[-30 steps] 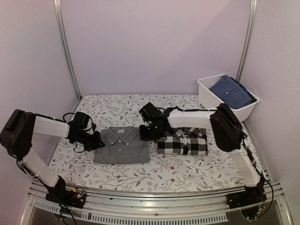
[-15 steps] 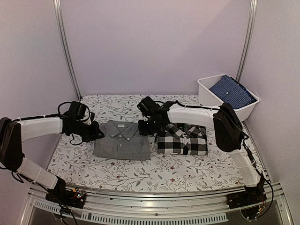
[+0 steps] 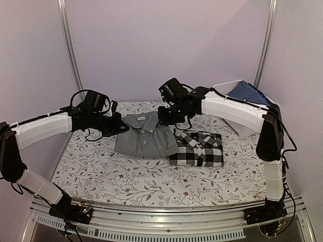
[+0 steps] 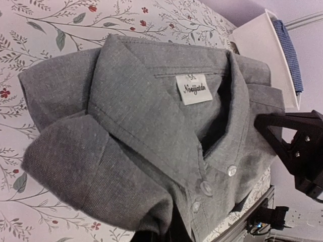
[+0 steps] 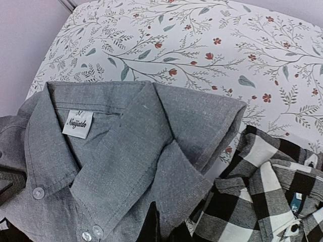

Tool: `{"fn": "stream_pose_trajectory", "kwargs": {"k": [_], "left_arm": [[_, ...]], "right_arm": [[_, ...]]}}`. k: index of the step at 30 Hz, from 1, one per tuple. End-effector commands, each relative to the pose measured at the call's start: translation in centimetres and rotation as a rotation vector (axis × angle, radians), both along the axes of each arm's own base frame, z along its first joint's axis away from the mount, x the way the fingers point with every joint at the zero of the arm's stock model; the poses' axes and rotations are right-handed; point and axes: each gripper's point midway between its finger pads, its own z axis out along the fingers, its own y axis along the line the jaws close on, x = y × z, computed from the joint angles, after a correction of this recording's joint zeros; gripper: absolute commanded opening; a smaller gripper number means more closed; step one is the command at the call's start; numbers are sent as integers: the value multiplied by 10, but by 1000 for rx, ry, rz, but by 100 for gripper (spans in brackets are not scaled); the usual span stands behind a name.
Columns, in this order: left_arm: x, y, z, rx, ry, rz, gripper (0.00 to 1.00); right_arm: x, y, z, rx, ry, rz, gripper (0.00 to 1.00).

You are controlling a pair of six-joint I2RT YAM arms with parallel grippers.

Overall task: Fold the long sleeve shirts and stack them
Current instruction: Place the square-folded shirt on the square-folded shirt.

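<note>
The plain grey long sleeve shirt (image 3: 146,137), folded with collar up, hangs lifted off the table between both arms. My left gripper (image 3: 121,129) is shut on its left edge and my right gripper (image 3: 165,117) is shut on its right edge. The left wrist view is filled by the grey shirt (image 4: 151,136), with its collar label and buttons showing and the fingers hidden under cloth at the bottom. The black-and-white checked shirt (image 3: 197,149) lies folded on the table, just right of and below the grey one. In the right wrist view the grey shirt (image 5: 121,151) overlaps the checked shirt (image 5: 262,201).
A white bin (image 3: 227,84) at the back right holds a blue checked cloth (image 3: 252,93), partly behind my right arm. The floral table cover (image 3: 126,176) spreads under everything. Metal posts stand at both back corners, with walls close on either side.
Both arms have risen and moved back and right, lifting the grey shirt off the table. Its right edge now hangs by the checked shirt's left edge.
</note>
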Motion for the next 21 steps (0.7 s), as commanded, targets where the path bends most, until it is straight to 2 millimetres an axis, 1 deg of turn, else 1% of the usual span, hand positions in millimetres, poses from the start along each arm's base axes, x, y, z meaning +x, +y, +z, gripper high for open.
{"fn": "stream_pose_trajectory", "kwargs": {"k": [1,2,3,4,6,7,10,11,13,14,17,21], "left_arm": [[10,-49,12,-51,-20,-53,0],[14,-59,14,-58,-26,-65,0],[17,-69,16,-63,-31,-76,0],[20,-79,15,-68,-32,-89,0],[25,-99,14,-71,-34,-114,0],[28,-109,12,-71,-33,-126,0],[33,-139,4,-77,-23,-166,0],[34,-149,0,-80,-18,-181,0],[37,-167,-6,-82,-13,-201,0],[38,-177,-7,-87,-12,-211,0],[39,-199,-16,-93,-2,-233,0],[39,-219,-28,-95,16,-251,0]], "right_arm": [[5,-55,16,-75,-45,-88,0],[4,-66,17,-89,-49,-106,0],[3,-77,13,-107,-44,-124,0],[2,-88,17,-110,-48,-141,0],[0,-111,10,-134,-37,-181,0],[-2,-123,12,-139,-41,-201,0],[-5,-154,-2,-170,-15,-251,0],[-7,-163,-3,-170,-12,-267,0],[-10,-180,-10,-177,1,-292,0],[-12,-188,-9,-171,1,-304,0],[-12,-211,-17,-174,14,-338,0],[-10,-238,-25,-179,26,-373,0]]}}
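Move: The checkered square-folded shirt lies on the table about 32 cm to the right of my left hand and some 17 cm to the right of my right hand, roughly 2 cm back and 16 cm below each. The grey square-folded shirt already hangs between my fingers, its middle about 8 cm right of my left hand, 3 cm back and 4 cm lower. The white bin is about 40 cm right of my right hand, 14 cm farther out and some 8 cm below. Keeping both pinches shut on the grey shirt's sides, I sweep it right over the checkered one, each hand travelling about 20 cm, then easing down some 4 cm, my left also drifting forward. Both wrists turn clockwise, the right by nearly 20 degrees while its left side dips; my hands part slightly. ##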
